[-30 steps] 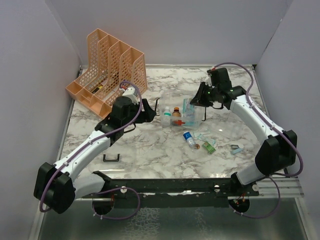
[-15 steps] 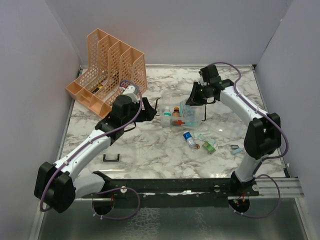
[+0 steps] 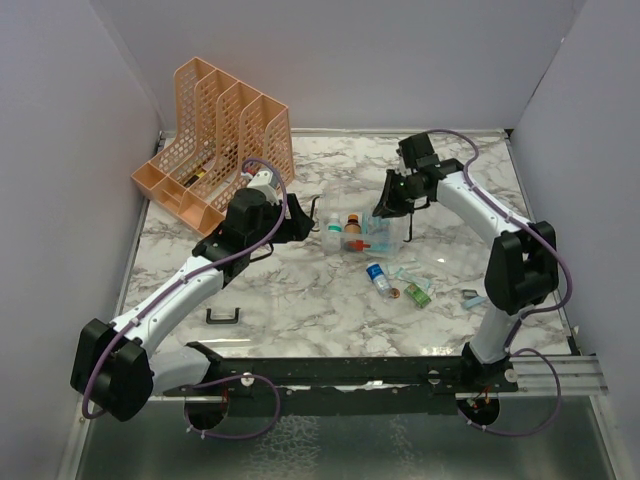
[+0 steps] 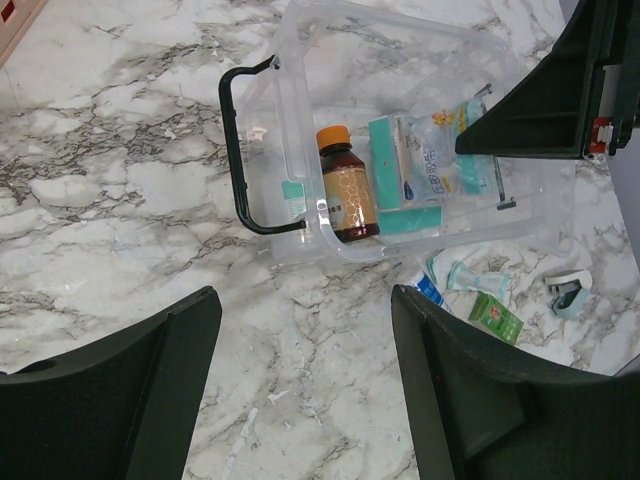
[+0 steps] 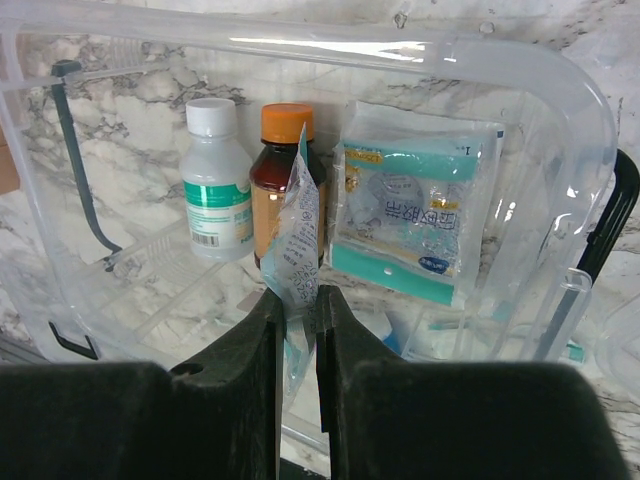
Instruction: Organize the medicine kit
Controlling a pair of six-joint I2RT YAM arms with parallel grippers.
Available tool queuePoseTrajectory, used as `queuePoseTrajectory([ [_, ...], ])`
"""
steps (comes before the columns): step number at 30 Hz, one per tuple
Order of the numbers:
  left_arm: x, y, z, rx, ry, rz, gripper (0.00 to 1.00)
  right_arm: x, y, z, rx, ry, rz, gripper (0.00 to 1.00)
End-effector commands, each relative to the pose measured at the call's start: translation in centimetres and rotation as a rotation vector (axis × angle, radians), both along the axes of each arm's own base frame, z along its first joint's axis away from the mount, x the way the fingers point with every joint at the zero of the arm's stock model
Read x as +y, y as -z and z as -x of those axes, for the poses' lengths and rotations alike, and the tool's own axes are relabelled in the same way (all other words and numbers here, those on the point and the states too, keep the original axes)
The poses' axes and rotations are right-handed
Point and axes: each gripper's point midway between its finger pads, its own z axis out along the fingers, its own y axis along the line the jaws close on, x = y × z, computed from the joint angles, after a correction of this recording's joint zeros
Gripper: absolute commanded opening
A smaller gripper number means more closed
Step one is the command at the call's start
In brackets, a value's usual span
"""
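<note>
The medicine kit [image 3: 385,238] is a clear box with a black handle [image 4: 232,150], lying open mid-table. Inside lie a brown bottle with an orange cap [image 4: 345,190] and teal sealed pouches [image 4: 430,165]. A white bottle [image 5: 215,190] shows beside the brown one through the plastic. My right gripper [image 5: 297,295] hangs just over the kit's rim [image 5: 580,110], shut on a thin printed packet [image 5: 300,230] that stands up between its fingers. My left gripper [image 4: 305,310] is open over bare marble just left of the kit, with nothing between its fingers.
An orange mesh file rack [image 3: 215,135] stands at the back left. Loose items lie in front of the kit: a blue-capped vial [image 3: 378,277], a green box [image 3: 418,293], crumpled wrappers [image 4: 470,272] and a small piece [image 3: 473,297]. A black handle part [image 3: 223,316] lies front left.
The right arm has folded in and its gripper has come down over the kit, still holding the packet. The left arm has hardly moved.
</note>
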Motion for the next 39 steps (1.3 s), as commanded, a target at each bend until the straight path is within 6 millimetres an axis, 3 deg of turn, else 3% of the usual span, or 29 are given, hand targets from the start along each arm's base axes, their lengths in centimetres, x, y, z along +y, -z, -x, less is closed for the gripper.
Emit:
queuePoseTrajectory([
  [1, -0.4, -1.7, -0.5, -0.040, 0.010, 0.020, 0.72, 0.2, 1.8, 1.0, 0.084, -0.016, 0.007, 0.06],
  [7, -0.5, -2.1, -0.4, -0.042, 0.010, 0.032, 0.72, -0.2, 2.5, 1.2, 0.095, -0.004, 0.035, 0.14],
  [14, -0.7, -2.2, -0.5, -0.032, 0.012, 0.044, 0.72, -1.0, 2.2, 0.7, 0.064, 0.012, 0.084, 0.32],
  [21, -0.7, -2.2, -0.6, -0.025, 0.009, 0.039, 0.72, -1.6, 1.0, 0.9, 0.037, 0.024, 0.109, 0.37],
  [30, -0.6, -2.2, -0.6, -0.027, 0.002, 0.030, 0.72, -2.7, -1.9, 1.3, -0.016, 0.048, 0.143, 0.40],
  [35, -0.2, -2.7, -0.7, -0.050, 0.005, 0.002, 0.72, -3.5, -4.8, 1.5, -0.092, 0.061, 0.150, 0.41],
  [39, 0.4, -3.4, -0.7, -0.091, 0.008, -0.037, 0.72, -4.8, -7.0, 2.8, -0.156, 0.097, 0.156, 0.42],
])
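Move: The right hand, low in the clear box, grips a packet on edge; its laying place, on the packet already lying there, is about 8 cm below, roughly 1 cm farther out and 1 cm right. At about that same distance out, the brown bottle stands some 5 cm left of the hand, the white bottle about 9 cm left. The right black handle is level with the hand, about 7 cm right. From the left hand that place lies roughly 6 cm ahead, 15 cm right and 15 cm below. The right hand lowers the packet, still pinched, about 2.5 cm into the box just right of the brown bottle, easing back slightly, then opens its fingers to under half of their range and lets go of it while staying low. With the fingers kept open it shifts about 3 cm right towards the black handle, rolling some 10 degrees so its left side dips, then rises about 5 cm and draws slightly back, clear of the packet. ##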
